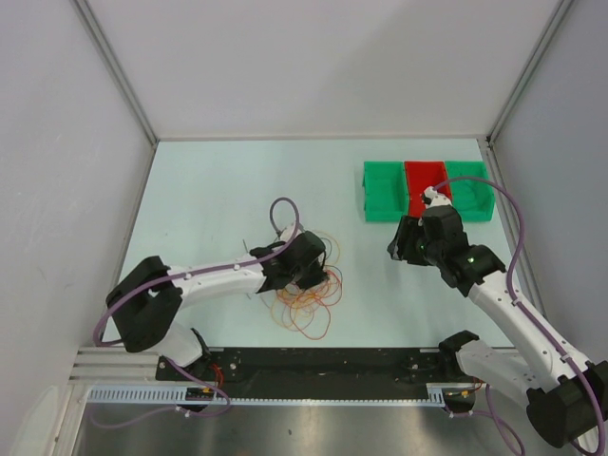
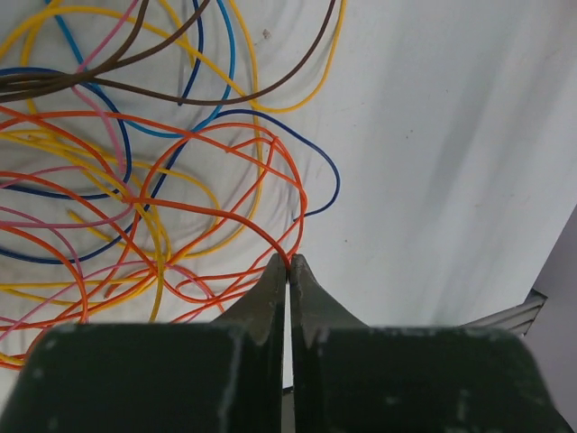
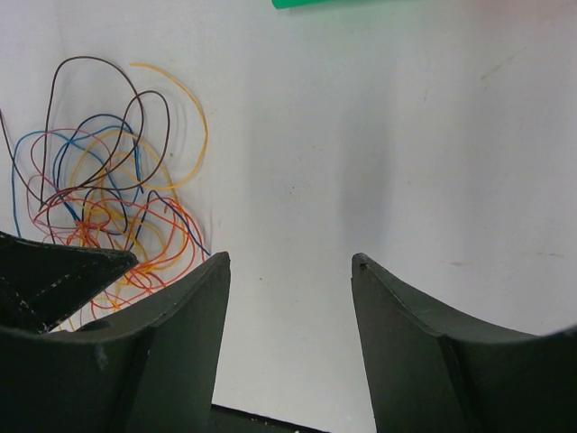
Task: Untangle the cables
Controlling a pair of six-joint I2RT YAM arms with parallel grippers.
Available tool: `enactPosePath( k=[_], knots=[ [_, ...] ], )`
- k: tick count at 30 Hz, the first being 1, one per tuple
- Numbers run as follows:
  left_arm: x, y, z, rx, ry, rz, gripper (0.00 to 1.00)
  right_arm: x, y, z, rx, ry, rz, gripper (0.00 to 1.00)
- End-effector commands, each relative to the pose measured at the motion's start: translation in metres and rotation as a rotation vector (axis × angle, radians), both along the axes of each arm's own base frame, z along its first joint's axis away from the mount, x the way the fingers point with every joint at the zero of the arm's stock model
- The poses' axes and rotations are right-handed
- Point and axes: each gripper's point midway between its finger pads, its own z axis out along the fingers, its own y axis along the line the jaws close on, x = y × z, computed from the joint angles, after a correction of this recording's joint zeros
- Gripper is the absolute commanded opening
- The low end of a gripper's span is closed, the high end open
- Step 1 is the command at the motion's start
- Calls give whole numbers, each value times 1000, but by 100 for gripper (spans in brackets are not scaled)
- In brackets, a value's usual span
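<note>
The cables (image 1: 306, 294) lie in one tangled heap of thin orange, yellow, blue, pink and dark brown loops on the table, near the front middle. My left gripper (image 1: 312, 277) is down on the heap. In the left wrist view its jaws are shut, pinching an orange cable (image 2: 270, 236) at the very tips of the left gripper (image 2: 288, 262). The right gripper (image 1: 399, 249) hovers to the right of the heap, apart from it. Its jaws stand open with nothing between them, and from the right gripper (image 3: 288, 260) the cables (image 3: 108, 189) show off to the left.
A row of open bins, two green with a red one between them, stands at the back right, just behind the right arm; its green edge (image 3: 306, 3) shows at the top of the right wrist view. Grey walls close in the table on three sides.
</note>
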Motion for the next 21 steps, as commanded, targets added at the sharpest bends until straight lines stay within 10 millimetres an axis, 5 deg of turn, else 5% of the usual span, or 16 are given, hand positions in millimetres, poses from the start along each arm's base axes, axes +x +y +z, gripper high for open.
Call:
enactPosePath(
  k=[1,6,7,9,12,14,15,19,21],
  knots=[
    [10,-8,23,-3,-54,0,1,2,5,9,27,-35,15,61],
    [21,-15,83,-13,-194,-76,0,1,8,12,51,-41,19,61],
    [26,-20,116,-42,-260,-106,0,1,8,14,56,-47,19,61],
    [27,-22,149,-61,-320,-150,0,2,9,17,66,-55,17,61],
    [30,-23,249,-161,-499,-195,0,1,10,22,84,-67,12,61],
    [26,-14,286,-160,-573,-224,0,1,11,24,97,-72,6,61],
    [23,-12,325,-209,-641,-234,0,1,12,25,104,-74,8,60],
    [2,-6,402,-312,-810,-346,0,2,12,32,119,-91,0,60],
    [-12,-1,425,-365,-861,-389,0,2,10,37,120,-103,-7,60]
  ],
)
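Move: The left fingers already pinch a red-orange cable just above the table; the middle of the tangle it runs into lies about 5 cm left and 2 cm back of them, some 2 cm lower. A yellow cable's loop lies roughly 6 cm ahead and 1 cm right, and the left green bin about 21 cm ahead and 16 cm right. From the right hand the tangle is some 24 cm left, 5 cm back and 12 cm down. Still pinching the red-orange cable, the left hand pulls up nearly 40 cm from the tangle, fingers tipping upward. ##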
